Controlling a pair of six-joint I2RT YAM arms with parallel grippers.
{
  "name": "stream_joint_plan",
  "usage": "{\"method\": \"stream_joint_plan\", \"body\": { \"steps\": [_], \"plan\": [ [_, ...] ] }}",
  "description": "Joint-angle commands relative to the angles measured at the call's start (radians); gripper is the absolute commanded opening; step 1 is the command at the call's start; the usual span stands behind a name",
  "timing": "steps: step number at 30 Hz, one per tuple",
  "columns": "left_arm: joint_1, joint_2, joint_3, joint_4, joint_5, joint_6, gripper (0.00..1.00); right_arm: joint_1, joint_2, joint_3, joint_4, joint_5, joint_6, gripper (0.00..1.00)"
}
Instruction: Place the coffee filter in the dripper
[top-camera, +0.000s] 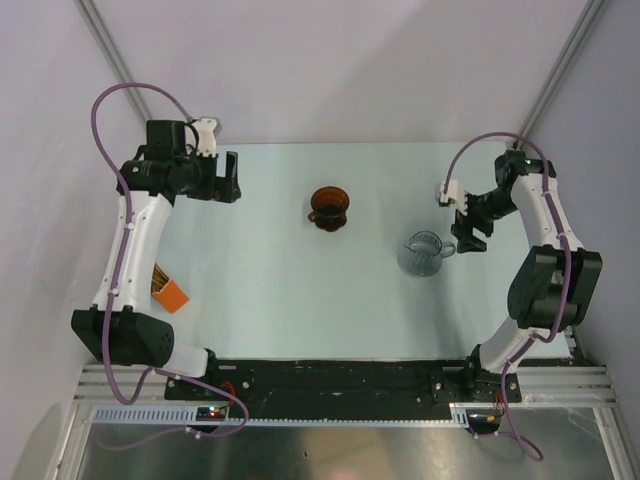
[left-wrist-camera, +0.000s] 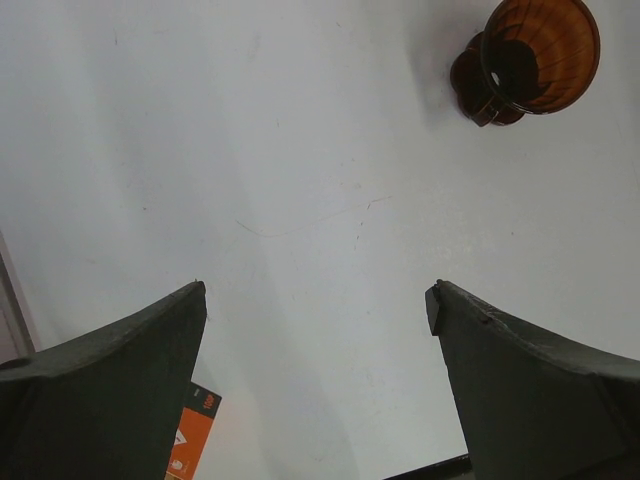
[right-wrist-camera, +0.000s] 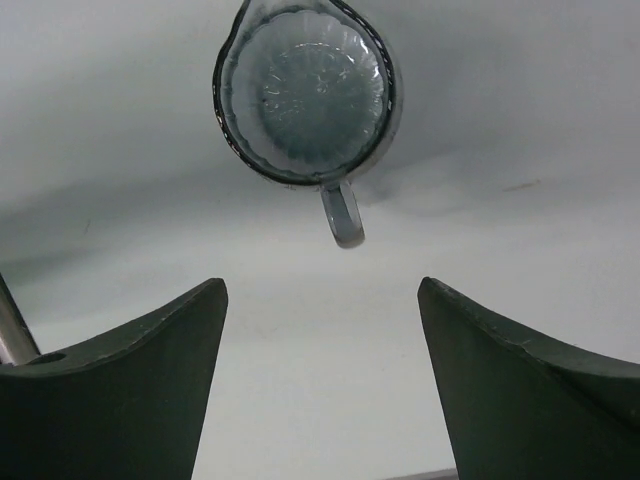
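The dripper (top-camera: 328, 205), a dark reddish-brown cone, stands upright at the middle of the table's far part; the left wrist view has it at the top right (left-wrist-camera: 540, 55). Coffee filters show in the orange box by the left arm in the top view. My left gripper (top-camera: 228, 178) hovers left of the dripper, open and empty (left-wrist-camera: 316, 292). My right gripper (top-camera: 468, 232) hangs just right of the glass jug, open with nothing between its fingers (right-wrist-camera: 322, 285).
A clear glass jug (top-camera: 425, 253) stands right of centre, its handle towards my right gripper (right-wrist-camera: 342, 215). A small orange box (top-camera: 168, 290) with brown paper filters lies by the left arm, also low in the left wrist view (left-wrist-camera: 190, 440). Walls enclose the table.
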Motion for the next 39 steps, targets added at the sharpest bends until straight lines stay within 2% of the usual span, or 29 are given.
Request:
{"method": "stream_joint_plan", "body": {
  "steps": [1,7,11,15,23,27,33,39],
  "plan": [
    [-0.004,-0.053,0.023,0.005,0.016,0.025,0.98,0.03,0.04,-0.01,0.006,0.035,-0.132,0.82],
    [-0.005,-0.065,0.02,0.001,0.008,0.03,0.98,0.057,0.093,-0.029,0.042,0.059,-0.158,0.79],
    [-0.004,-0.068,0.015,0.002,0.015,0.026,0.98,0.086,0.114,-0.059,0.086,0.061,-0.146,0.74],
    [-0.004,-0.07,0.011,0.002,0.025,0.023,0.98,0.107,0.125,-0.089,0.134,0.058,-0.123,0.65],
    [-0.005,-0.075,0.006,0.002,0.018,0.022,0.98,0.132,0.122,-0.132,0.169,0.024,-0.092,0.4],
    [-0.005,-0.075,0.006,0.001,0.022,0.022,0.98,0.166,0.101,-0.149,0.177,-0.002,-0.068,0.32],
    [-0.004,-0.079,-0.013,0.004,0.041,0.026,0.98,0.268,0.076,-0.156,0.162,-0.048,0.02,0.27],
    [-0.003,-0.086,-0.042,0.009,0.052,0.033,0.98,0.4,0.083,-0.158,0.24,-0.073,0.223,0.24]
  ]
}}
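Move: The glass jug's middle is about 9 cm to the right hand's left, 1 cm back and some 9 cm below; its handle sticks out towards that hand, about 4 cm left, level fore and aft, and 7 cm down. The brown dripper stands about 29 cm to the hand's left, 7 cm farther out and 9 cm lower. From the left hand the jug is about 41 cm to the right, 7 cm back and 22 cm below. The jug's handle is what the right hand goes for: it sinks some 7 cm, easing left and turning about 12 degrees counter-clockwise, while its open fingers close and pinch the handle between the pads. Then, at level height, it speeds off left, about 7 cm and slightly back, taking the jug along by the handle towards the dripper. ##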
